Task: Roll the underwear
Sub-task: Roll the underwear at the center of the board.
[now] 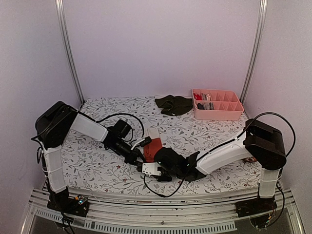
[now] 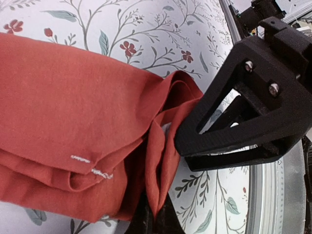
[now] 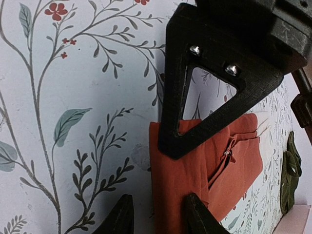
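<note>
The rust-red underwear [image 1: 154, 148] lies partly folded on the floral cloth, in the middle of the table near its front. My left gripper [image 2: 157, 204] is shut on a raised fold of it [image 2: 73, 122]. My right gripper [image 3: 158, 202] comes in from the right and low. Its fingers stand apart astride the near edge of the red underwear [image 3: 219, 161], one on the cloth and one on bare table. In the top view the left gripper [image 1: 140, 155] and right gripper [image 1: 152, 164] meet at the garment. A dark olive underwear [image 1: 174, 105] lies crumpled at the back.
A pink divided tray [image 1: 229, 113] with small items stands at the back right, beside the olive garment. A whitish piece of cloth [image 1: 153, 133] lies just behind the red one. The table's front edge runs close in front of both grippers.
</note>
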`<state>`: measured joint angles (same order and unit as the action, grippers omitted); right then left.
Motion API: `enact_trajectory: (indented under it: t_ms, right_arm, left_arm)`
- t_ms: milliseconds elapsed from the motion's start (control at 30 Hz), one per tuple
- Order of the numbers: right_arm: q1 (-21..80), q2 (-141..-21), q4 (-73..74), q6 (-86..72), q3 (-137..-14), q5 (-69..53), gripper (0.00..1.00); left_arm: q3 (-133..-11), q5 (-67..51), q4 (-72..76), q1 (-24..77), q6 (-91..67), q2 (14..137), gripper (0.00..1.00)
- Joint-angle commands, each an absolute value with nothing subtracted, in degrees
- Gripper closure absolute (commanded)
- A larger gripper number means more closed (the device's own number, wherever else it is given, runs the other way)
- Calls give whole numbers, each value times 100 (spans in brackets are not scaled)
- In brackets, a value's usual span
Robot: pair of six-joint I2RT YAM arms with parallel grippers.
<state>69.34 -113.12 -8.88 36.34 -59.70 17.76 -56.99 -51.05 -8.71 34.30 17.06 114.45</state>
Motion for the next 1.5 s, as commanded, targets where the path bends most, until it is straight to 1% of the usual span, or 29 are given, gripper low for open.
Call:
enact_trajectory:
  t_ms: [0, 200, 467, 500, 567, 600, 667, 733, 767, 800, 933, 1067, 1167, 1333, 1467]
  right_arm:
    - [6882, -11508, -994, 3731, -6028, 2079, 62]
    - [6782, -11637, -946, 3714, -6041, 2114, 64]
    - [6650, -11890, -410, 3464, -6365, 1874, 76]
    - [6631, -11895, -381, 3428, -6384, 1860, 79]
    - [6592, -11916, -264, 3333, -6442, 1804, 91]
    - [6579, -11910, -223, 3290, -6461, 1783, 94]
    - [6551, -11890, -139, 3212, -6498, 1699, 96]
    - [6537, -11860, -23, 3125, -6533, 1541, 97]
    - [6527, -11843, 41, 3060, -6557, 1451, 97]
    - [6518, -11833, 122, 3013, -6591, 1381, 97]
    - [6454, -11796, 593, 2686, -6803, 924, 98]
    - [6324, -11749, 962, 2363, -7072, 408, 98]
    - [6157, -11721, 1297, 2097, -7311, -136, 98]
    - [5866, -11895, 2023, 1704, -7933, -1120, 98]
    - [5622, -12269, 2632, 1484, -8553, -1882, 98]
  left_arm:
    - [-5798, -5101, -1051, 3349, 1667, 11627, 100]
    - [-5800, -5148, -1066, 3323, 1662, 11619, 100]
    - [-5779, -5210, -1088, 3304, 1681, 11563, 100]
    - [-5775, -5218, -1090, 3300, 1679, 11547, 100]
    - [-5761, -5232, -1086, 3289, 1691, 11520, 99]
    - [-5757, -5238, -1084, 3283, 1692, 11499, 99]
    - [-5757, -5238, -1094, 3270, 1696, 11461, 96]
    - [-5749, -5246, -1113, 3255, 1710, 11379, 89]
    - [-5744, -5247, -1129, 3246, 1724, 11332, 83]
    - [-5733, -5247, -1140, 3229, 1747, 11101, 72]
    - [-5621, -5130, -1136, 3127, 1852, 10586, 39]
    - [-5297, -4800, -795, 2995, 1917, 9920, 16]
    - [-4997, -4528, -481, 2946, 2019, 9406, 2]
    - [-4458, -3870, 41, 2952, 2651, 8555, 2]
    - [-3590, -3333, 740, 2962, 3620, 7764, 2]
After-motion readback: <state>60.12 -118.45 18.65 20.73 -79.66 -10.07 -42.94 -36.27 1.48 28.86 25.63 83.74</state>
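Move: The left fingers already pinch the underwear's near edge; the underwear's middle lies about 8 cm ahead of them, 4 cm to their right and 1 cm lower. From the right hand that middle is some 10 cm ahead, 1 cm left and 2 cm lower, its near edge only about 2 cm ahead, already between the half-open fingers. The white waistband end is roughly 22 cm ahead of the right hand and 1 cm left, 2 cm lower. The right fingers close on the underwear's near edge after sliding about 3 cm forward, while the left still holds it; then the left opens wide, lets go and climbs away some 11 cm, also drifting left and forward. The right keeps its pinch, tips its fingers about 30 degrees down and back, and draws back a couple of centimetres, rising slightly. ##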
